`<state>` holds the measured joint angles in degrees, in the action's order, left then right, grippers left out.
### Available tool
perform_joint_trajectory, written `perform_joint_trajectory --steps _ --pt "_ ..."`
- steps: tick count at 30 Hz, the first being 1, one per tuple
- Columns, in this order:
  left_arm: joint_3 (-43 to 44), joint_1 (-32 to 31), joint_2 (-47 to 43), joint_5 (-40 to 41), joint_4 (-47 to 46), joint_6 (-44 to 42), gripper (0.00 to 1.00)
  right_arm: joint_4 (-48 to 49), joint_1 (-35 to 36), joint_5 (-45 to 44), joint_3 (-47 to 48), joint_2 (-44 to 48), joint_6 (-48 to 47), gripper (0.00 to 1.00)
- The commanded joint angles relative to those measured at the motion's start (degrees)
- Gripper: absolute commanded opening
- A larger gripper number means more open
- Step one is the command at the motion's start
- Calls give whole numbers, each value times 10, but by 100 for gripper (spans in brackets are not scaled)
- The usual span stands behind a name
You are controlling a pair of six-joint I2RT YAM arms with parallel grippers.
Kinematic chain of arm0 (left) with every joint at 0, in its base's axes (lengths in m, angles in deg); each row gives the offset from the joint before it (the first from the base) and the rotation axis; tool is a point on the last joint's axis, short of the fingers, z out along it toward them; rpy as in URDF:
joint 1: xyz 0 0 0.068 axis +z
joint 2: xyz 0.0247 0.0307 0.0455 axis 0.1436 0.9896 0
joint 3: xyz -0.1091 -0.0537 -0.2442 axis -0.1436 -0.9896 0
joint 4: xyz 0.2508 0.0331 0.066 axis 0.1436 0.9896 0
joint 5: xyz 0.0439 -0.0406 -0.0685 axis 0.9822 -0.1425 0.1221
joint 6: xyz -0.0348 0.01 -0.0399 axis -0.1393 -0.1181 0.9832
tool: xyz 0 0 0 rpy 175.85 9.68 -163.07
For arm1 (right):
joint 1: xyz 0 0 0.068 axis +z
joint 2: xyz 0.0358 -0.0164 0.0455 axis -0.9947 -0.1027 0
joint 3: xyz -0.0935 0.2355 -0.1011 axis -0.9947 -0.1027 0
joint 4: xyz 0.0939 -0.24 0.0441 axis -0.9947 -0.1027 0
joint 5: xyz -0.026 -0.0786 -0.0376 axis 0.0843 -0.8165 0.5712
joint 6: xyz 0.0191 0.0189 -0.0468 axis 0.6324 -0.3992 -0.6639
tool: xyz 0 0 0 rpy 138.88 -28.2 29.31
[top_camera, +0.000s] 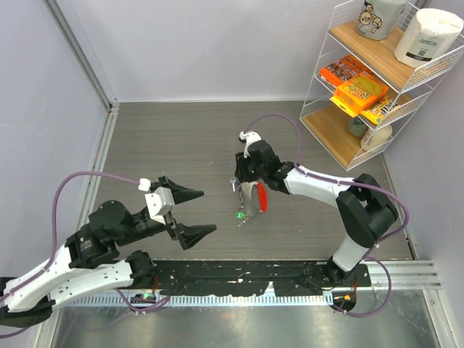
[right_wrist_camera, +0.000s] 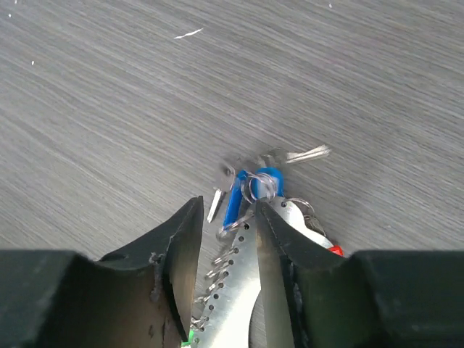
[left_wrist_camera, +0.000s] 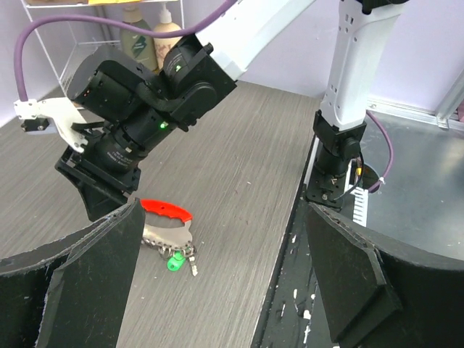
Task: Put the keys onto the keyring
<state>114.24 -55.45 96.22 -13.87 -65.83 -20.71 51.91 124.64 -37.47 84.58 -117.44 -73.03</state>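
The keyring (top_camera: 253, 198), a silvery perforated plate (right_wrist_camera: 243, 268) with a red curved clip (left_wrist_camera: 167, 209) and small wire rings, is at mid-table. A green-headed key (top_camera: 239, 215) hangs at its near end (left_wrist_camera: 174, 262). Blue-headed keys (right_wrist_camera: 268, 177) and a bare silvery key (right_wrist_camera: 304, 154) bunch at its far end. My right gripper (right_wrist_camera: 228, 201) is above the plate's far end with its jaws a little apart. The plate lies on the table below the fingers, touching neither. My left gripper (top_camera: 208, 212) hovers wide open left of the keyring, holding nothing (left_wrist_camera: 225, 210).
A white wire shelf (top_camera: 377, 80) with snack boxes and a paper roll stands at the back right. A black rail (top_camera: 239, 279) runs along the near edge. A wall closes the left side.
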Motion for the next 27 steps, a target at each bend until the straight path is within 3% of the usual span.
perform_joint_trajectory --steps 1,5,11,14,18,23,27 --pt "-3 -1 -21 27 8 15 100 41 -2 -32 46 11 -2 46" --pt "-2 -2 -31 53 27 20 100 0 -2 -50 76 35 -32 64" --pt "7 -1 -32 103 54 27 100 -35 -2 -88 66 127 -45 99" --pt "14 -1 -30 124 61 30 100 -76 -2 -120 67 169 -38 95" --pt "27 -1 -30 182 81 43 100 -160 -1 -227 98 208 -8 95" --pt "37 -1 -51 258 107 54 100 -184 19 -372 97 281 8 95" --pt "35 -1 -83 274 117 59 100 -227 19 -403 97 333 38 95"
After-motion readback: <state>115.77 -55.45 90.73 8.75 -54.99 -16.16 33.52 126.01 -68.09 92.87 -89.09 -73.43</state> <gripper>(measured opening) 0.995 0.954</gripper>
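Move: The keyring, a grey plate with a red grip, already lies on the table. Its middle is about 6 cm back from my right hand, 3 cm to the right and 3 cm below. Its blue-capped keys lie nearly straight beneath my right fingertips, 2 cm down, and the green-capped key is some 12 cm back and 1 cm to the right. From my left hand the keyring is roughly 17 cm ahead, 12 cm right and 26 cm below. I spread my already parting right fingers wide and leave the keyring's blue-key end, easing forward a couple of centimetres as I begin to rise. Then I climb about 20 cm in all, swinging some 12 cm right while the hand tips up and turns clockwise. My open, empty left hand drifts about 6 cm left and 4 cm forward, turning counter-clockwise. ##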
